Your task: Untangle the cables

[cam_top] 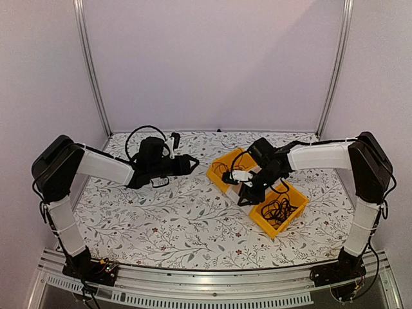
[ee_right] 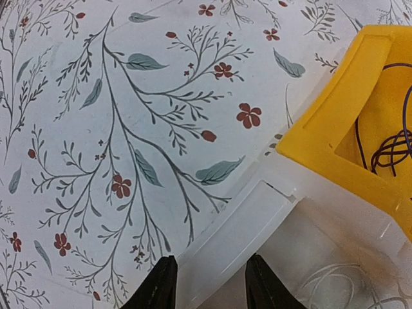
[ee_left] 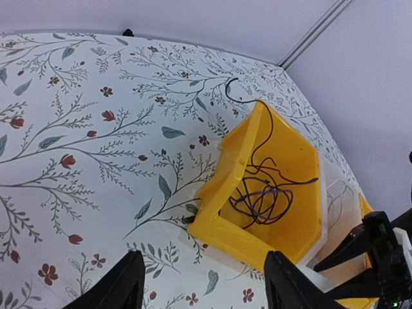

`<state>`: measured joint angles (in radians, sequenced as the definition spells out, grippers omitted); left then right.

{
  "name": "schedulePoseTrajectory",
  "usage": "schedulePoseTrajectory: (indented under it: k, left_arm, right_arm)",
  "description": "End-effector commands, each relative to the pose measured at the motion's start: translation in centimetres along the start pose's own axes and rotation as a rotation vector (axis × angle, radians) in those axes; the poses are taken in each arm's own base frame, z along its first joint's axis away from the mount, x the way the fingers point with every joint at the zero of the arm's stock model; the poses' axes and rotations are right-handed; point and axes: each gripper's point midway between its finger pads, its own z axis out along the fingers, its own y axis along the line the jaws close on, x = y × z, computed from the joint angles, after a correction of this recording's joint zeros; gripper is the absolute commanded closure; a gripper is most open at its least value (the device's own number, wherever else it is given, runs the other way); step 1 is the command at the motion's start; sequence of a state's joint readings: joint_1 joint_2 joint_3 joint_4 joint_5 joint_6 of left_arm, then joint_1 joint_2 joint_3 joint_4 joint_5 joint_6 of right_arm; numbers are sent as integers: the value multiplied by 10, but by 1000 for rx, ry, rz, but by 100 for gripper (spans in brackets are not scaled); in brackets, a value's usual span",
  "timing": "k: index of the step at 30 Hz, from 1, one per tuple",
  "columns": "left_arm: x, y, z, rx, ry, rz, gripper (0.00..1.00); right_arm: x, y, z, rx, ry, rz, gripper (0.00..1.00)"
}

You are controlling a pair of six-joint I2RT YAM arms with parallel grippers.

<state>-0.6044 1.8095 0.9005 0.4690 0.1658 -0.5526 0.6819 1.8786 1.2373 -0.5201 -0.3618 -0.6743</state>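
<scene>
Thin black cables lie in two yellow bins: one clump (cam_top: pixel 278 211) in the near bin (cam_top: pixel 297 205), another (cam_top: pixel 222 168) in the far bin (cam_top: pixel 215 177). The left wrist view shows the far bin's clump (ee_left: pixel 265 196) and one strand (ee_left: pixel 230 90) trailing over its rim onto the table. My left gripper (cam_top: pixel 191 164) (ee_left: pixel 206 286) hangs open above the table just left of that yellow bin (ee_left: pixel 225 212), holding nothing. My right gripper (cam_top: pixel 248 193) (ee_right: pixel 209 286) is partly open across the rim of a white bin (ee_right: pixel 251 225) between the yellow ones. A dark cable (ee_right: pixel 391 149) shows in the neighbouring yellow bin (ee_right: pixel 322 129).
The floral tablecloth (cam_top: pixel 167 219) covers the whole table. Metal frame posts (cam_top: pixel 90 64) stand at the back corners against white walls. The three bins sit in a diagonal row right of centre. Faint pale strands (ee_right: pixel 335 283) show inside the white bin.
</scene>
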Motion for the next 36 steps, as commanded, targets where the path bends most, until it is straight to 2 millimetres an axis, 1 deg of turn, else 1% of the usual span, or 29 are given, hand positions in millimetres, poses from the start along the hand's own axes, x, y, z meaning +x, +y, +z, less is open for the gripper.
schedulePoseTrajectory:
  k: [1, 3, 4, 5, 8, 10, 11, 12, 13, 14, 15, 17, 20, 22, 25, 27, 30, 34, 36]
  left_arm:
    - [-49, -39, 32, 114, -143, -11, 36]
    - [-52, -37, 49, 107, -139, -53, 36]
    - [-54, -36, 57, 105, -141, -71, 37]
    - [-54, -35, 65, 105, -142, -85, 37]
    - [-56, -37, 88, 126, -141, -105, 41]
    - [-55, -41, 103, 145, -133, -99, 42]
    - [-55, -43, 109, 151, -134, -94, 42]
    - [-53, -44, 116, 151, -132, -85, 42]
    - [-49, -42, 125, 145, -124, -80, 42]
    - [-54, -48, 131, 155, -131, -73, 42]
    - [-51, -48, 138, 156, -124, -73, 43]
    - [-51, -49, 148, 163, -126, -77, 43]
    - [-51, -50, 160, 178, -133, -81, 44]
    - [-52, -51, 169, 183, -136, -86, 47]
    - [-56, -48, 177, 174, -156, -97, 57]
    - [-58, -47, 182, 171, -171, -101, 64]
    - [-61, -49, 187, 177, -182, -99, 79]
    - [-67, -53, 185, 164, -217, -53, 98]
    - [-70, -55, 184, 163, -229, -28, 100]
  right_arm:
    - [-6, 25, -24, -53, -25, -25, 50]
    - [-24, 26, -50, -15, -85, -51, 41]
    - [-29, 27, -59, -6, -104, -59, 38]
    - [-35, 30, -73, 7, -128, -71, 35]
    - [-42, 35, -101, 36, -168, -94, 33]
    - [-43, 31, -116, 61, -198, -84, 32]
    - [-42, 25, -125, 77, -219, -68, 32]
    - [-42, 19, -138, 99, -253, -52, 32]
    - [-39, 10, -148, 112, -283, -16, 32]
    - [-37, 1, -159, 126, -316, 10, 32]
    - [-33, -7, -171, 142, -349, 39, 32]
    - [-25, -20, -186, 175, -390, 88, 32]
    - [-14, -28, -195, 211, -415, 123, 31]
    - [-10, -28, -199, 230, -437, 134, 31]
    - [1, -29, -198, 240, -442, 163, 31]
    - [5, -28, -199, 245, -449, 169, 31]
    - [8, -28, -198, 250, -454, 173, 31]
    - [9, -29, -199, 252, -462, 179, 31]
    - [9, -31, -199, 257, -463, 179, 31]
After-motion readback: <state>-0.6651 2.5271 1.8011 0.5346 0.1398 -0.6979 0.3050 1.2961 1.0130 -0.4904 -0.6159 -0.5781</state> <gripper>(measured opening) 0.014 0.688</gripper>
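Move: The loose end of the dark cable stands up at the far-left rim of the left yellow bin, about 14 cm ahead and 14 cm to the right of the left hand, nearly level with it. That bin's middle lies 4 cm ahead and 19 cm right of that hand, the white bin's 6 cm back and 30 cm right. From the right hand, astride the white bin's near wall, its middle is 8 cm ahead and 7 cm right, the right yellow bin 3 cm back and 18 cm right. The dark cable's loose end is pinched by the left hand, which travels about 20 cm diagonally forward and right over the left yellow bin's rim, first rising slightly, then sinking back, and shuts its fingers fully at the end. Meanwhile the right fingers open and let go of the white bin's wall; that hand lifts some 15 cm, then swings right about 11 cm, tilting its fingertips up to the left. ##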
